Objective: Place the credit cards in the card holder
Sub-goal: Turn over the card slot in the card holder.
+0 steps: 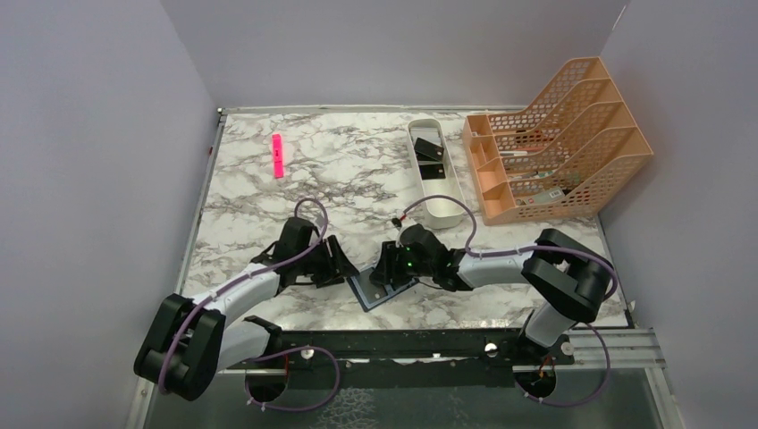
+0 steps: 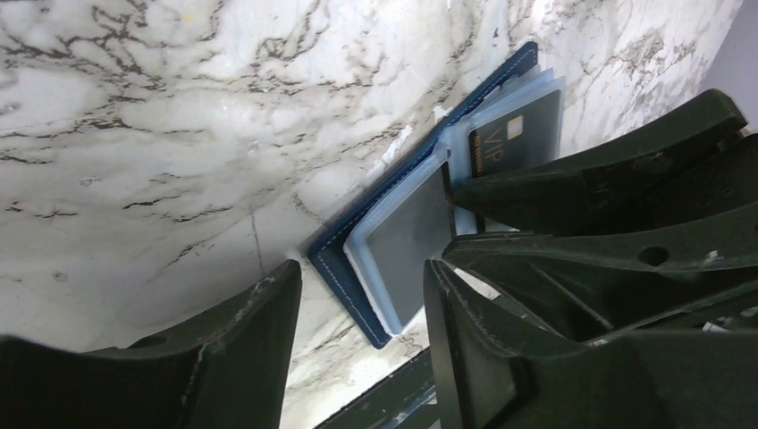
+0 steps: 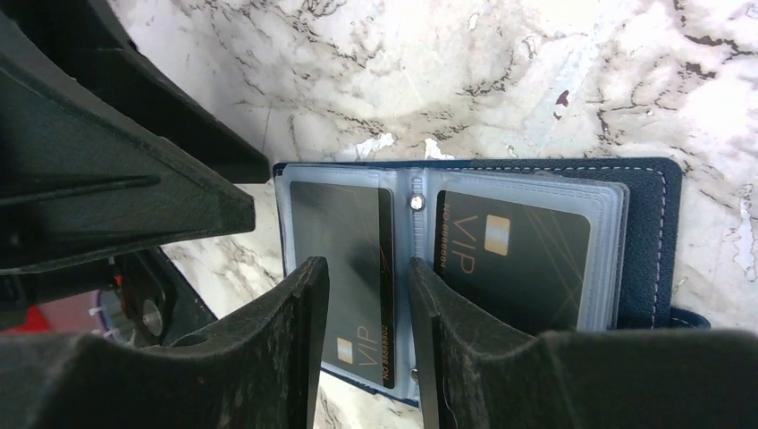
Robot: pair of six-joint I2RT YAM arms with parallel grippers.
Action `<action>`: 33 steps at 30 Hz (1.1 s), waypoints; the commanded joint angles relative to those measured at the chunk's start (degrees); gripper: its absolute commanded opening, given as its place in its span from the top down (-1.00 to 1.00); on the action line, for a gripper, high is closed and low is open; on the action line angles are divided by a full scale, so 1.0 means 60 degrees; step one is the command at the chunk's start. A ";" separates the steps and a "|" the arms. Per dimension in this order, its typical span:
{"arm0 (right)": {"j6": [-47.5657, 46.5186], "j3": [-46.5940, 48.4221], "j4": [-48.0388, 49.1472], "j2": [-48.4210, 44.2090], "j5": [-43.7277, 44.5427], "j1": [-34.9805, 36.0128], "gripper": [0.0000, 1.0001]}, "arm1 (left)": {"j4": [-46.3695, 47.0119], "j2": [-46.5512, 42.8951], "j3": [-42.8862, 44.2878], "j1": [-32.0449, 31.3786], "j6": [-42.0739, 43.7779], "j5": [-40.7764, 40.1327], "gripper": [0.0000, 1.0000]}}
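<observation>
The card holder (image 1: 375, 295) lies open on the marble near the front edge, navy outside (image 3: 648, 232) with clear sleeves inside. One black credit card (image 3: 344, 232) sits in its left sleeve and another (image 3: 514, 259) in its right sleeve. My right gripper (image 3: 366, 265) is low at the left sleeve, partly closed, its fingers straddling that card's right edge. My left gripper (image 2: 362, 273) is open just left of the holder (image 2: 344, 268), with the holder's corner between its fingers. Both grippers (image 1: 342, 266) (image 1: 386, 268) meet over the holder in the top view. More dark cards (image 1: 433, 161) lie in a white tray.
The long white oval tray (image 1: 444, 210) stands at the back middle, with an orange mesh file rack (image 1: 554, 143) to its right. A pink marker (image 1: 277, 155) lies at the back left. The table's black front rail (image 1: 402, 344) runs just in front of the holder.
</observation>
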 commanded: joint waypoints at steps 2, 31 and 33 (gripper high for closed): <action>0.0412 -0.0653 0.0242 0.0286 -0.0668 -0.0228 0.13 | 0.2412 -0.0003 -0.1126 -0.0122 -0.0853 0.0635 -0.17; 0.0775 -0.1218 0.1203 0.0423 -0.1172 -0.0355 0.10 | 0.5067 -0.0911 -0.0962 -0.1424 -0.1273 0.0750 0.47; 0.0803 -0.1219 0.1230 0.0420 -0.1231 -0.0359 0.10 | 0.5069 -0.0853 -0.1020 -0.1425 -0.1272 0.0764 0.49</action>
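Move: The card slot that forms the holder's left half is centred about 4 cm to the left hand's right, 2 cm back and 3 cm below; the holder's left edge is only some 2 cm to its right, equally far back. The holder's right slot lies about 10 cm right of that hand and 1 cm ahead. From the right hand, the left slot is roughly 2 cm left, 2 cm back and 2 cm lower. The holder's left edge, clear slot and navy cover together, gets pinched by the left gripper, which slides about 3.5 cm right onto it, closing its half-open fingers, then lifts nearly 2 cm while tilting its fingers some 15 degrees flatter. The right hand stays in place over the left slot and spine, fingers part-open, rolling slightly so they point less steeply down. ##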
